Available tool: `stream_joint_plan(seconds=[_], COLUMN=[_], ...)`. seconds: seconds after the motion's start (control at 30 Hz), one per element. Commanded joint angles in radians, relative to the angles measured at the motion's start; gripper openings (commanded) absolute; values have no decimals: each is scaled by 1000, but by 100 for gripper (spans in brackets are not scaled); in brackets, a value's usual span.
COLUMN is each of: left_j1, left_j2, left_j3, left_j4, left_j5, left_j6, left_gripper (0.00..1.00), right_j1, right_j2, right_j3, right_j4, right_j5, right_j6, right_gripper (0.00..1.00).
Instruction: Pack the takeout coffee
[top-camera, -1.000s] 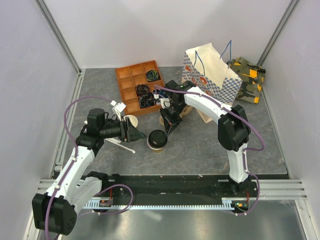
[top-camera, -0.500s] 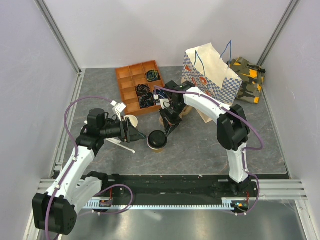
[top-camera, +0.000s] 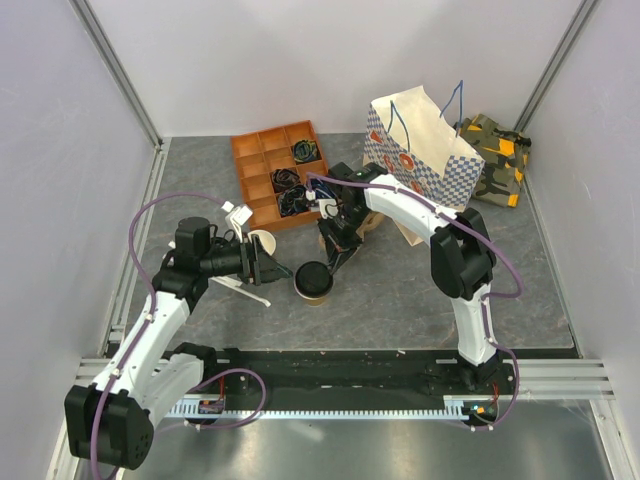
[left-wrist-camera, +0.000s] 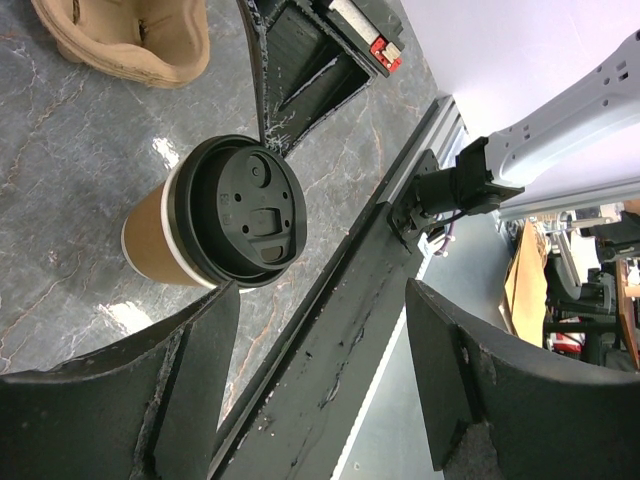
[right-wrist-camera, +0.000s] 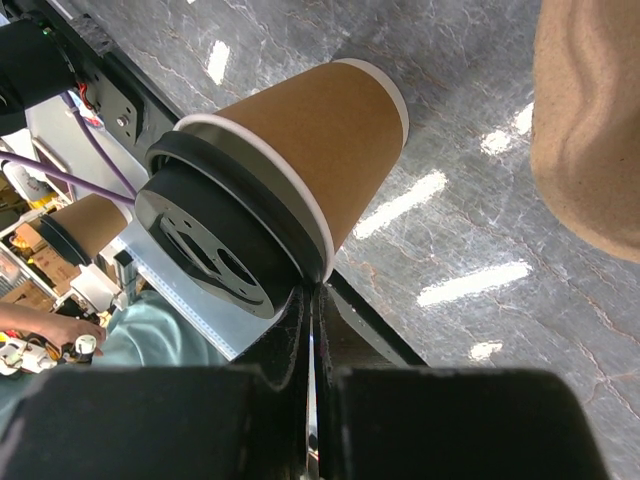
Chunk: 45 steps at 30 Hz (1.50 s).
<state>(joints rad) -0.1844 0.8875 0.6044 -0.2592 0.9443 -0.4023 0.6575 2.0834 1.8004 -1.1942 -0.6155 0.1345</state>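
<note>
The takeout coffee (top-camera: 313, 280) is a brown paper cup with a black lid, standing upright on the grey table between the two arms. My right gripper (top-camera: 335, 262) is shut, and its tips rest against the lid's rim on the far right side of the cup. In the right wrist view the closed tips (right-wrist-camera: 310, 295) touch the rim of the takeout coffee (right-wrist-camera: 300, 150) with nothing between them. My left gripper (top-camera: 272, 268) stands open just left of the cup. In the left wrist view the takeout coffee (left-wrist-camera: 215, 225) lies beyond the left finger, outside the open left gripper (left-wrist-camera: 320, 300).
A patterned paper bag (top-camera: 425, 150) stands open at the back right, beside a camouflage pouch (top-camera: 495, 155). An orange compartment tray (top-camera: 275, 172) sits at the back. A lidless tan cup (top-camera: 262, 242) stands behind my left gripper. A tan pulp holder (left-wrist-camera: 125, 40) lies near the bag.
The right arm's elbow has edged slightly left, tips still at the lid's rim. The cup and the left arm have hardly moved.
</note>
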Motion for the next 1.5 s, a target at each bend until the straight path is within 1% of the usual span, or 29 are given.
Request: stream_joint_plan(seconds=[0.0, 0.1, 0.37, 0.5, 0.63, 0.87, 0.93, 1.17, 1.27, 1.37, 1.4, 1.47], left_j1=[7, 8, 8, 8, 8, 8, 8, 8, 8, 8, 8, 8], left_j2=[1, 1, 4, 7, 10, 13, 14, 21, 19, 18, 19, 24], left_j3=[1, 1, 0, -2, 0, -3, -3, 0, -2, 0, -2, 5], left_j4=[31, 29, 31, 29, 32, 34, 32, 35, 35, 35, 35, 35], left_j5=[25, 27, 28, 30, 28, 34, 33, 36, 37, 40, 42, 54], left_j6=[-4, -4, -3, -4, -3, -4, -4, -7, -7, -10, -12, -20], left_gripper=[74, 75, 75, 75, 75, 75, 75, 75, 75, 77, 77, 78], right_j1=[5, 5, 5, 7, 7, 8, 8, 7, 8, 2, 1, -9], right_j2=[14, 14, 18, 15, 17, 24, 24, 24, 21, 6, 0, -25], right_j3=[45, 39, 45, 47, 48, 53, 51, 48, 48, 43, 40, 39], right_j4=[-10, -10, -8, -7, -7, -7, -7, -7, -10, -11, -11, -11], right_j5=[-18, -13, -20, -23, -29, -35, -35, -27, -24, -23, -23, -9], right_j6=[1, 5, 10, 13, 13, 16, 16, 14, 10, -4, -7, -13], right_gripper=[3, 5, 7, 12, 14, 15, 17, 20, 28, 28, 32, 34])
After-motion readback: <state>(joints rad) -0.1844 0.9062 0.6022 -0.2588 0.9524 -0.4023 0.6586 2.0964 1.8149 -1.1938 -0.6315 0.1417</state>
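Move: The black lid lies on the front paper cup with its middle about 4 cm to the right gripper's left and 3 cm nearer the base. The shut fingertips are at its right-hand, far edge, roughly 1 cm above its middle. The cardboard carrier is some 12 cm ahead of this gripper and 5 cm right; the other paper cup is about 6 cm ahead and 17 cm left. From the left gripper the lid is roughly 9 cm right, 2 cm ahead and 7 cm below. Hold the right gripper where it is, pointing steeply down at the lid's right-hand, far edge, letting it shift no more than about half a centimetre to the left. Part its shut fingers slowly to about a third of their full opening, keeping the tips close beside the rim of lid and cup rather than drawing away. ##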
